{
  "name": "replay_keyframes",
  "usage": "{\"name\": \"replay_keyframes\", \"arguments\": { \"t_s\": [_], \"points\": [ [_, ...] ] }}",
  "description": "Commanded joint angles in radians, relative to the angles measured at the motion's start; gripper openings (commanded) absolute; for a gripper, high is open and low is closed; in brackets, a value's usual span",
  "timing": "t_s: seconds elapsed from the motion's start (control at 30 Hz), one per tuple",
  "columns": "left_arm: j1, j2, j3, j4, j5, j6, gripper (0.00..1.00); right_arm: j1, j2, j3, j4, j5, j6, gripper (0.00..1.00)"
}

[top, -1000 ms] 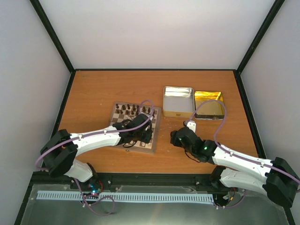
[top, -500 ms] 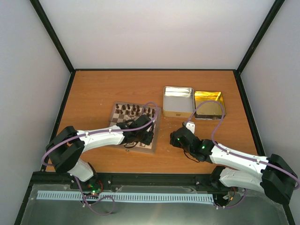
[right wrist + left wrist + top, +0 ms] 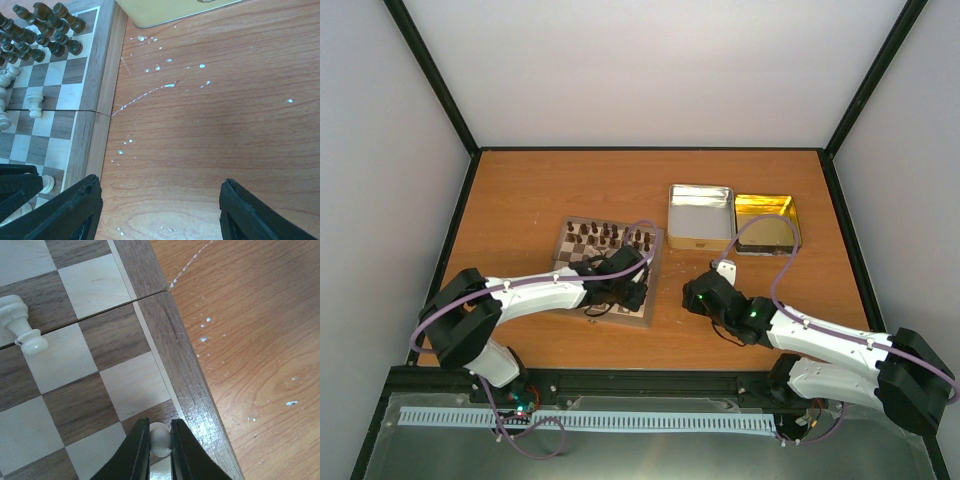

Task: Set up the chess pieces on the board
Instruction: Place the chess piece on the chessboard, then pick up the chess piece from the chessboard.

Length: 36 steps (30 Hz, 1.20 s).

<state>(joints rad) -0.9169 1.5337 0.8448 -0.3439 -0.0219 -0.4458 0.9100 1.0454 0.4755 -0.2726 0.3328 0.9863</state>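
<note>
The board (image 3: 658,262) lies left of the table's middle, with dark chess pieces (image 3: 605,236) ranked along its far rows. My left gripper (image 3: 628,290) is low over the board's near right corner. It is shut on the round head of a cream pawn (image 3: 160,438), just above a dark square beside the border (image 3: 175,355). Another cream pawn (image 3: 22,326) lies tipped on the squares farther in. My right gripper (image 3: 160,200) hangs open over bare wood to the right of the board (image 3: 102,95), with nothing between its fingers. Dark pieces (image 3: 45,30) and cream ones (image 3: 35,102) show in the right wrist view.
A silver tin (image 3: 700,215) and a gold tin (image 3: 766,222) sit side by side behind my right arm. White flecks and a scratch (image 3: 150,92) mark the tabletop between board and tin. The left gripper's black body (image 3: 15,190) shows at the right wrist view's lower left.
My left arm has shifted slightly toward the board's near right corner, still shut on the pawn. The right arm has barely moved.
</note>
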Motion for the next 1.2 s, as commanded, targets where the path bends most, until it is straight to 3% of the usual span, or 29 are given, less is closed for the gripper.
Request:
{"name": "replay_keyframes", "arguments": {
  "t_s": [0.0, 0.37, 0.6, 0.9, 1.17],
  "points": [
    [-0.009, 0.009, 0.028, -0.024, -0.013, 0.038, 0.09, -0.005, -0.014, -0.013, 0.006, 0.029, 0.024, 0.64],
    [-0.01, -0.032, 0.058, -0.056, -0.015, 0.05, 0.28, -0.005, -0.033, -0.009, 0.01, 0.023, 0.012, 0.64],
    [-0.007, -0.11, 0.105, -0.088, -0.099, 0.021, 0.32, -0.005, 0.009, 0.056, -0.007, -0.006, -0.029, 0.64],
    [0.092, -0.399, 0.021, -0.12, -0.269, -0.114, 0.34, -0.003, 0.321, 0.336, -0.074, -0.17, -0.215, 0.63],
    [0.13, -0.692, -0.084, -0.189, -0.409, -0.195, 0.4, 0.015, 0.658, 0.645, -0.177, -0.179, -0.224, 0.59]
  ]
}}
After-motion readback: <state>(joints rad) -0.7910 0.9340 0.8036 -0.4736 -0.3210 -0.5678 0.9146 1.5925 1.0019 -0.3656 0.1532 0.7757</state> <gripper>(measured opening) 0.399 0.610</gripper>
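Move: The left gripper has a small white pawn shut in its tips at its square by the board's near right corner, directly below by some 2 cm; a standing white piece is about 3 cm to the left and 2 cm nearer, a lying white pawn on the fold 6 cm ahead and 2 cm left. From the open right hand that lying pawn is roughly 6 cm ahead, 15 cm left and 5 cm below; the nearest dark pawn stands about 6 cm beyond it and 3 cm to its right. Open the left fingers to let go of the white pawn on its corner-side square, then lift the left gripper about 16 cm and swing it some 10 cm left, turning it counter-clockwise and tipping the fingertips up and outward. As it clears, sweep the right gripper about 11 cm left and 5 cm forward over the board's right edge towards the lying pawn, turning it slightly counter-clockwise, fingers kept wide. ##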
